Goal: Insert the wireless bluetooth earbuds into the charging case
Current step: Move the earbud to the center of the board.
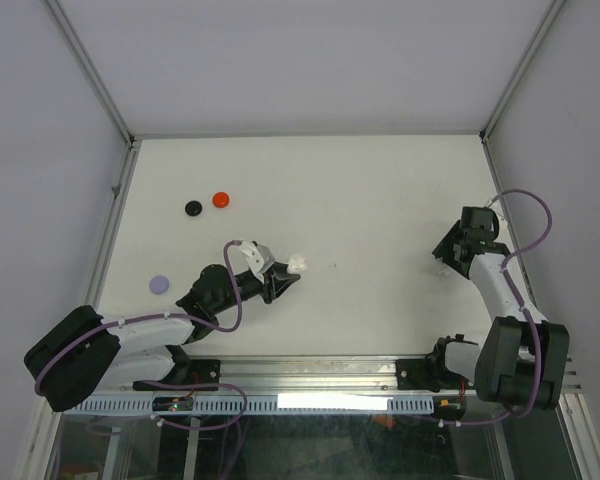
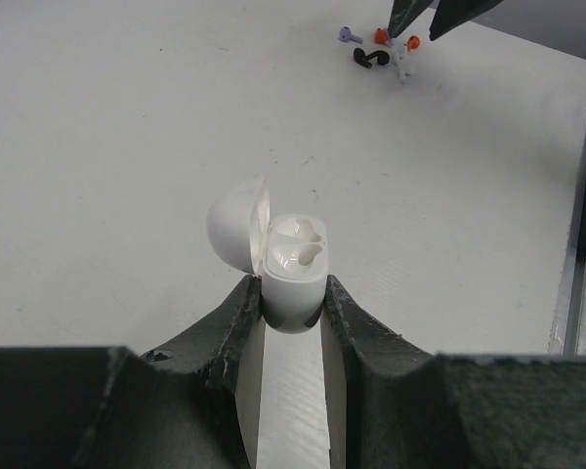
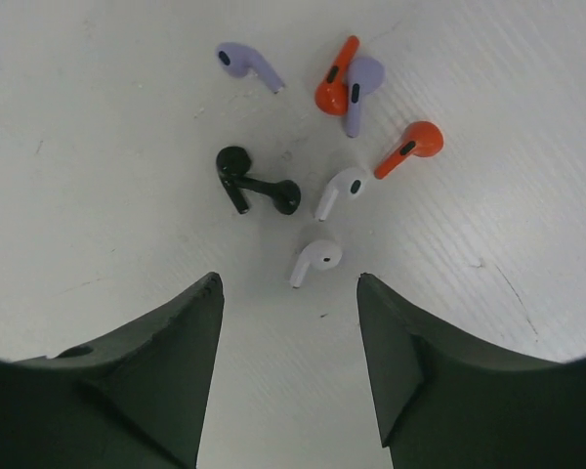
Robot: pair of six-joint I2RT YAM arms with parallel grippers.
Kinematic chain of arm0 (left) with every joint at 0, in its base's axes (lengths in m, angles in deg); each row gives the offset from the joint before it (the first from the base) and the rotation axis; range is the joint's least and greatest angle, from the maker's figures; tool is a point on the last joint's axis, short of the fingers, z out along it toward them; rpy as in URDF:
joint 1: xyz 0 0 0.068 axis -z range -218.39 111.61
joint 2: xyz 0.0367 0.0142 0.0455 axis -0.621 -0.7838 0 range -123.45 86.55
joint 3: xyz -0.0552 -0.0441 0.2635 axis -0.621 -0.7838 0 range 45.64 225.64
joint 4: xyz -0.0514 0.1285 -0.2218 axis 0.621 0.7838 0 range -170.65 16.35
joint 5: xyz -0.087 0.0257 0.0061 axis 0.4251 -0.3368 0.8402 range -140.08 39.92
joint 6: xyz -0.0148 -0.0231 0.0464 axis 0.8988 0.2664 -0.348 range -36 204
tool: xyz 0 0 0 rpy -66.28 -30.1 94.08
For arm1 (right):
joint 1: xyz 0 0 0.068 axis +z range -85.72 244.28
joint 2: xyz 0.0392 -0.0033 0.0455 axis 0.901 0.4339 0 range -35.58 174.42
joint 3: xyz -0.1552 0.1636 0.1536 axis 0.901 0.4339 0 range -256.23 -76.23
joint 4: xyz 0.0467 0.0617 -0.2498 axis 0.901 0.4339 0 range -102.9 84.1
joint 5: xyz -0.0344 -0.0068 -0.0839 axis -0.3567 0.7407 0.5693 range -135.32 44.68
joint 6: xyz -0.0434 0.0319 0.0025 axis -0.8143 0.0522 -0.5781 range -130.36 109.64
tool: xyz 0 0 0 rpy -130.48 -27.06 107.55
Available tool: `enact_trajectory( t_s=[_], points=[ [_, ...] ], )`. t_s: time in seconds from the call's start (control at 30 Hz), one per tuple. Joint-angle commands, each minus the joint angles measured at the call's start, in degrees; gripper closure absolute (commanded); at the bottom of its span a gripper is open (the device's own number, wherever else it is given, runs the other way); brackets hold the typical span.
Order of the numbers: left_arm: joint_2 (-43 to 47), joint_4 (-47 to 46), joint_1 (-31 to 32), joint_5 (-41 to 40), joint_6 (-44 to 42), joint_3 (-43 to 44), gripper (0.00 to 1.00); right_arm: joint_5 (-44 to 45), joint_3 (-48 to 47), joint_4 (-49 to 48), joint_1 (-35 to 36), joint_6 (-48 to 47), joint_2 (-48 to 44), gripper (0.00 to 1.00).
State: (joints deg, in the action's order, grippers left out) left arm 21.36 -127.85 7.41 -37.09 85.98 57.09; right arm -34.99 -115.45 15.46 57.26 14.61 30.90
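A white charging case (image 2: 293,278) with its lid swung open to the left sits between my left gripper's (image 2: 291,298) fingers, which are shut on its lower body. Both sockets look empty. From above, the case (image 1: 297,263) is at the table's middle, ahead of the left gripper (image 1: 280,280). My right gripper (image 3: 289,283) stands open over a scatter of earbuds, with nothing between its fingers. A white earbud (image 3: 317,260) lies just beyond the fingertips and a second white one (image 3: 344,188) a little farther. From above, the right gripper (image 1: 452,250) is at the table's right side.
Around the white earbuds lie two black ones (image 3: 236,174), two orange ones (image 3: 410,145) and two purple ones (image 3: 244,66). A black round piece (image 1: 193,208), a red one (image 1: 221,199) and a purple one (image 1: 159,284) rest on the table's left part. Metal rails border the table.
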Motion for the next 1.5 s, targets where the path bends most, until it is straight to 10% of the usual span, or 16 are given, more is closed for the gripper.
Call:
enact_trajectory(
  t_s=[0.0, 0.83, 1.47],
  points=[
    [1.3, -0.8, -0.6, -0.8, -2.0, 1.9, 1.00, 4.6, 0.5, -4.0, -1.4, 3.1, 2.8, 0.43],
    [1.2, 1.2, -0.7, 1.0, -2.7, 2.8, 1.00, -6.0, -0.6, -7.4, -2.2, -0.6, 13.1, 0.72],
    [2.1, 1.0, -0.7, 0.8, -2.7, 2.3, 1.00, -9.3, -12.3, 0.0, 24.3, -5.2, 24.0, 0.75]
  ],
)
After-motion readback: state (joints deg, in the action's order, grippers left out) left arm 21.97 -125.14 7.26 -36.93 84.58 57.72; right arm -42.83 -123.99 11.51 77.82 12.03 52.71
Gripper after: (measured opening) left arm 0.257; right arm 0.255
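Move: The nearer white earbud lies about 5 cm below the right hand and 1 cm to its right, neither ahead nor back. The second white one is 2 cm ahead and 4 cm right of the hand, the black pair 4 cm ahead and 1 cm right, the lone orange one 2 cm ahead and 6 cm right, all at table level. From the left hand, the nearer white earbud is some 39 cm right, 2 cm ahead and 10 cm below. The nearer white earbud gets pinched between the right fingertips: the hand sinks about 5 cm onto it, drifting slightly right as the fingers narrow, and closes down at table level. Keeping that low height, the hand then takes it left, away from the other earbuds towards the middle of the board, some 14 cm and a little forward, speeding up and turning roughly 30 degrees counter-clockwise. ##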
